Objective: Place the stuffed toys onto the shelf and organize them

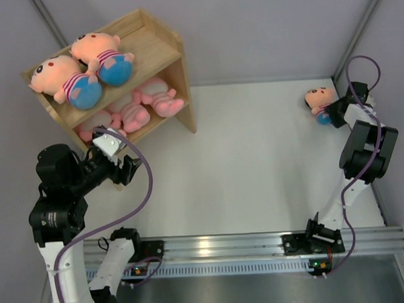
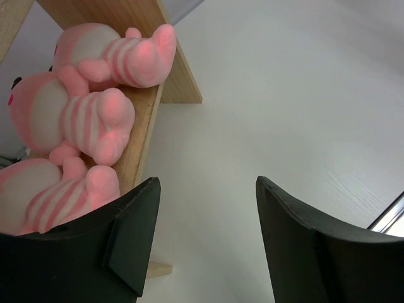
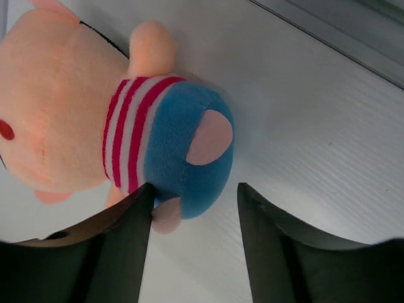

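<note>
The light-wood shelf (image 1: 164, 42) stands at the back left. Two peach-headed dolls (image 1: 58, 76) (image 1: 97, 50) lie on its top tier, and three pink striped animals (image 1: 156, 96) (image 1: 134, 114) (image 1: 93, 126) on the lower one. My left gripper (image 1: 126, 169) (image 2: 208, 183) hangs open just in front of the lower tier with nothing between its fingers; the pink animals (image 2: 69, 113) sit behind it. At the far right a third doll (image 1: 318, 101) (image 3: 95, 120) lies on the table. My right gripper (image 1: 331, 112) (image 3: 196, 189) is open at its blue bottom, the left finger touching its foot and the right finger apart from it.
A metal rail (image 1: 226, 244) runs along the near edge by the arm bases. Grey walls close in the table, and the right wall's frame (image 3: 353, 31) is close behind the third doll. The shelf's side panel (image 2: 180, 82) stands just ahead of my left gripper.
</note>
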`<state>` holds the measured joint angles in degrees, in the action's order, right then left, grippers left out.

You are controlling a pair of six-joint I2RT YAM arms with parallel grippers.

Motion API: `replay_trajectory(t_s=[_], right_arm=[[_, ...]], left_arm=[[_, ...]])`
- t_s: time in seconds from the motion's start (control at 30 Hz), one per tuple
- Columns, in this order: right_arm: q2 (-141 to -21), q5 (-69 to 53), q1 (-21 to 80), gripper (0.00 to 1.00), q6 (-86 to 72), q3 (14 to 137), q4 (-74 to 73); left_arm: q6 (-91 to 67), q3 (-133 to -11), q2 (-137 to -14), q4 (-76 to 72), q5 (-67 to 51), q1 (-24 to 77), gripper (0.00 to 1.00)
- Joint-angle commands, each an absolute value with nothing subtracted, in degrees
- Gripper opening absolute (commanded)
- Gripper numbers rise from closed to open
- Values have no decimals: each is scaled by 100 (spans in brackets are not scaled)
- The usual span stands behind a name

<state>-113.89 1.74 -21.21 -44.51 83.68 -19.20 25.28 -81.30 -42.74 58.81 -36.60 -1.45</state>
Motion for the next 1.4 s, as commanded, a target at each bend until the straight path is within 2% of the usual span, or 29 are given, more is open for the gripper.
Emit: replay_trajectory(t_s=[0.0,0.03,0.07,0.1,0.13,0.2,0.37,0.5,0.6,0.73,0.97,1.13,1.3,1.37], right_arm=[[-11548,335,-2206,41,-4493,8568,-1266],[-11671,299,-2206,36,-4456,8622,-1257],[-11715,281,-2206,26,-4421,8666,-1257],[-11725,264,-2215,4,-4360,8692,-1292],[-11681,316,-2215,0,-4264,8745,-1335],[-11489,369,-2197,0,-4149,8728,-1424],[-10013,527,-1978,0,-3824,8131,-1310],[-8791,554,-1539,0,-3805,7945,-1450],[-8079,764,-916,0,-3727,8260,-1757],[-7770,1326,357,0,-3770,9525,-2258],[-8050,2135,2740,0,-4359,10546,-1909],[-9077,3110,4417,0,-4026,11784,-1318],[-10352,3208,4983,0,-4253,13444,-1301],[-10757,3366,5141,0,-4332,13622,-1020]], left_arm=[[2663,-8060,-4193,5827,-3718,-176,68],[2689,-8025,-4184,5827,-3709,-176,68],[2716,-7972,-4175,5836,-3683,-176,68],[2751,-7919,-4175,5827,-3648,-176,68],[2742,-7893,-4166,5827,-3630,-176,68],[2751,-7884,-4131,5827,-3569,-176,68],[3110,-7656,-3895,5950,-3210,-184,68],[3550,-6884,-3604,5941,-2664,-167,68],[3691,-6418,-3420,5941,-2181,-167,68],[3674,-6100,-3086,5950,-1793,-114,68],[3859,-6423,-2584,5950,-2197,-105,70],[3779,-6592,-2575,5959,-2224,-106,70],[3902,-6609,-2444,6003,-2039,-105,71],[3929,-6618,-2408,6038,-1952,-114,71]])
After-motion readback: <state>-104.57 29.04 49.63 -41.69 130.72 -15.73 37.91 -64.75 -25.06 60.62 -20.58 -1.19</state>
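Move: The last striped-shirt toy lies by the right hand's open fingers, its middle about 4 cm to the left, 3 cm ahead and 1 cm below. The shelf top's free right end is roughly 62 cm left of that hand, 5 cm back and 32 cm higher; the nearer toy already up there sits 12 cm farther left. From the left hand the toy on the table is some 60 cm right, 33 cm ahead and 31 cm below. Right hand pinches the toy's bottom, carries it about 50 cm left and up towards the shelf; left hand sinks. ##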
